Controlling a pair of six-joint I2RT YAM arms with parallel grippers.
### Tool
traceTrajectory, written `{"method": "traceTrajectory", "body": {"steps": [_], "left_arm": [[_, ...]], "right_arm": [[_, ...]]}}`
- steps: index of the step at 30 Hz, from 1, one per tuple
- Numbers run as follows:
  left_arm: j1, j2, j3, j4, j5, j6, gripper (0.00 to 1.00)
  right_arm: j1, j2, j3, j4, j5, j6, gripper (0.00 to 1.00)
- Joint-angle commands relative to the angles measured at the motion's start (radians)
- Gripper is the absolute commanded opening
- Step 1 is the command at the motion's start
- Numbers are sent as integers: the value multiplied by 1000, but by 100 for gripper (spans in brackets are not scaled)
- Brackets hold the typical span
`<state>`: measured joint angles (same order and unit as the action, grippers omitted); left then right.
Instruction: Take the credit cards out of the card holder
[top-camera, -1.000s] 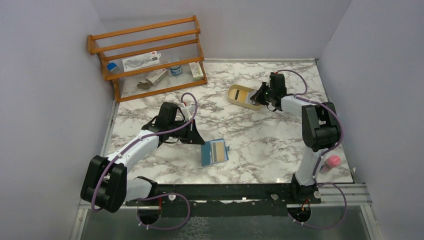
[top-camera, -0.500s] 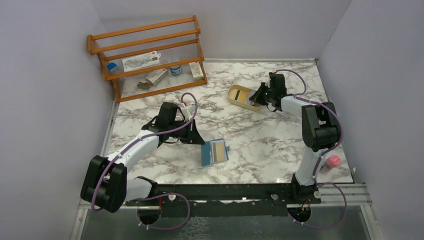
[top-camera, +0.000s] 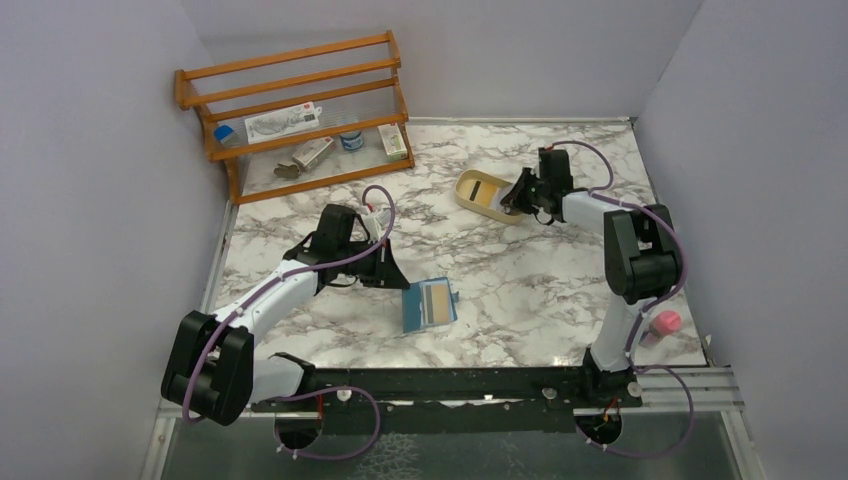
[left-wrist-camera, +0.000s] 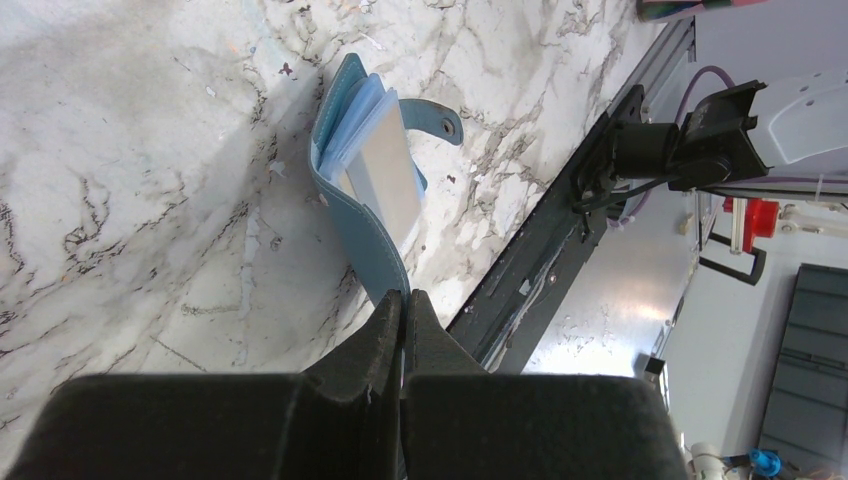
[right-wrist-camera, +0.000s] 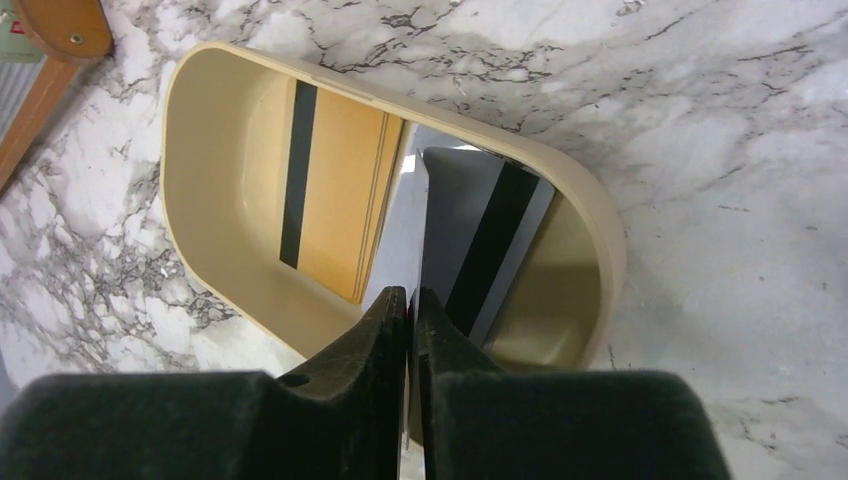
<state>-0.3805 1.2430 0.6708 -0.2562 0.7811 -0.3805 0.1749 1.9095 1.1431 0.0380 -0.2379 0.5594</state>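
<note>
The teal-blue card holder (top-camera: 428, 305) lies open on the marble near the front, and its pale credit cards (left-wrist-camera: 385, 180) show inside. My left gripper (top-camera: 400, 285) is shut on the edge of the holder's cover (left-wrist-camera: 375, 240); in the left wrist view the cover runs down into the gripper (left-wrist-camera: 404, 297). At the back right, my right gripper (top-camera: 512, 197) hangs over the tan tray (top-camera: 470, 180). It is opening around a grey credit card with a black stripe (right-wrist-camera: 470, 230) that stands on edge in the tray (right-wrist-camera: 590, 215). An orange card (right-wrist-camera: 335, 200) lies flat inside.
A wooden rack (top-camera: 300, 110) holding small items stands at the back left. A pink object (top-camera: 664, 322) sits by the right arm's base. A black rail (top-camera: 450, 380) runs along the near edge. Grey walls close in three sides.
My right gripper has shifted slightly toward the tray with the card. The left arm and the card holder have not moved.
</note>
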Motion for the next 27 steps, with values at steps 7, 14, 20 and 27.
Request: {"method": "traceTrajectory", "body": {"steps": [7, 14, 20, 27], "left_arm": [[3, -8, -9, 19, 32, 14, 0], [3, -1, -9, 19, 32, 15, 0], [4, 12, -7, 19, 34, 20, 0], [3, 28, -7, 17, 31, 22, 0]], "right_arm": [[-6, -81, -9, -88, 75, -43, 46], [-6, -114, 35, -187, 168, -78, 57], [-6, -155, 78, -261, 305, -141, 63], [-6, -230, 88, -272, 402, -181, 76]]}}
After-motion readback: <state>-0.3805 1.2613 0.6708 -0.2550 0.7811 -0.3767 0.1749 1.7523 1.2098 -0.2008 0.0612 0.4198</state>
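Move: The right hand still pinches the silver card edge-on over the tray; its place, the silver-card pile in the tray's right half, lies some 2 cm ahead, about 1 cm left and 3 cm below. The tray's middle is about 3 cm ahead and 4 cm left, the yellow cards some 4 cm ahead and 6 cm left, both about 3 cm lower. From the left hand that pile lies about 23 cm ahead, 25 cm right and 8 cm down. The right fingers let go of the silver card inside the tray, parting from nearly shut to well open. The hand eases back and slightly right with little rise at first, then climbs faster to the right, out past the tray's right end, ending about 6 cm right and 5 cm up, its left side rolling down some 15 degrees. ##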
